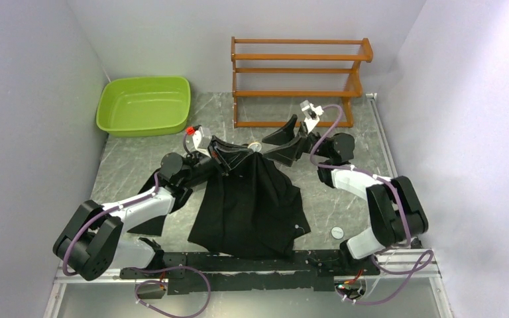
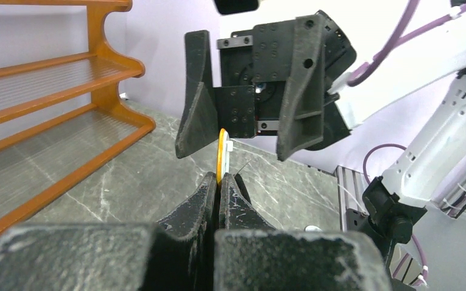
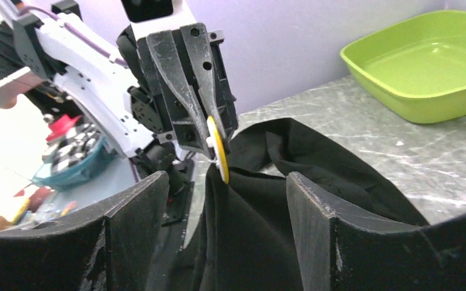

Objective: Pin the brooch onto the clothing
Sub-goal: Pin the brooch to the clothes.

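Note:
The brooch (image 2: 220, 154), a small yellow disc with a white back, stands on edge, and my left gripper (image 2: 219, 179) is shut on its lower rim. The right wrist view shows the same brooch (image 3: 218, 148) at the left gripper's fingertips (image 3: 214, 128), with the black clothing (image 3: 261, 230) hanging from just under it. From above, the clothing (image 1: 252, 205) drapes from the raised brooch (image 1: 255, 144) down to the table's front edge. My right gripper (image 1: 280, 146) faces the left gripper (image 1: 238, 151) and is open. Its fingers (image 3: 315, 206) stand either side of the cloth peak without touching the brooch.
A green tub (image 1: 144, 105) sits at the back left. A wooden rack (image 1: 298, 79) stands against the back wall. A small white round piece (image 1: 337, 231) lies on the marble table near the right arm's base. Pale lavender walls close in both sides.

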Motion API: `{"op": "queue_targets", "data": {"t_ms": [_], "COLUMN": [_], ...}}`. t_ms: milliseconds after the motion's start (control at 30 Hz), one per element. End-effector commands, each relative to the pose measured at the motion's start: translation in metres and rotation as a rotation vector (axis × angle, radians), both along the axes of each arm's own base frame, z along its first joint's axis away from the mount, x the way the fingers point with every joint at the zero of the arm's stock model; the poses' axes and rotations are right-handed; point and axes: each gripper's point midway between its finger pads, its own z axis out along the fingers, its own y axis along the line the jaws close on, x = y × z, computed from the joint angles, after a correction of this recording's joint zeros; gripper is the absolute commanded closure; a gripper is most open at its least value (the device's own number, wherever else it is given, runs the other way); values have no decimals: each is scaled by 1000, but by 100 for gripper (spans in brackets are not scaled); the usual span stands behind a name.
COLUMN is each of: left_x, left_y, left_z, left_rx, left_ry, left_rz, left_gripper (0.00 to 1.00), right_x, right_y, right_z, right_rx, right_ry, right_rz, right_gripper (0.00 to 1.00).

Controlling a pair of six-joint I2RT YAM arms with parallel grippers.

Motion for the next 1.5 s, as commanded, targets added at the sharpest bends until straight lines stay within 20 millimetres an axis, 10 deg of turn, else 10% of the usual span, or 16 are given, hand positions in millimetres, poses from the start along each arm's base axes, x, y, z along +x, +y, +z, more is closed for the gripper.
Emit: {"op": "queue_targets", "data": {"t_ms": [0,1133,1300,1467], "left_x": [-12,-16,-16,-16], "left_y": [2,4,3,3], "left_z": [33,39,39,39], "left_rx": [-59,-58,-52,-43], "left_ry": [-92,-108,-106,-107], "left_rz": [-29,-33,-35,-37], "left_gripper": [97,97,97,97], "right_x": [-28,-15,-19,-22], "right_y": [4,30,31,30], "right_z": [40,2,5,13], "right_rx": [91,-69,-65,-60], "right_ry": [-179,-212,-216,-233], "right_rz": [131,-13,8,11], "right_gripper": [26,39,67,72]}}
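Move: The brooch stands out of my shut left fingertips, its middle about 3 cm to the right, 1 cm ahead and 1 cm above that hand. From my open right hand it lies some 4 cm to the left, straight ahead of the fingers and about level. The raised fold of the clothes hangs just under it, roughly 4 cm left, 2 cm back and 3 cm below my right hand; my left hand point is about 7 cm left and 1 cm back. I bring my right hand leftward about 3 cm in all towards the brooch, easing back some 2 cm as well. On the way I lift it about 3 cm, then lower it again so the narrowing fingers, rolled some 10 degrees, come astride the brooch's lower part and the cloth without shutting. My left hand keeps its pinch on the brooch, barely drifting. ##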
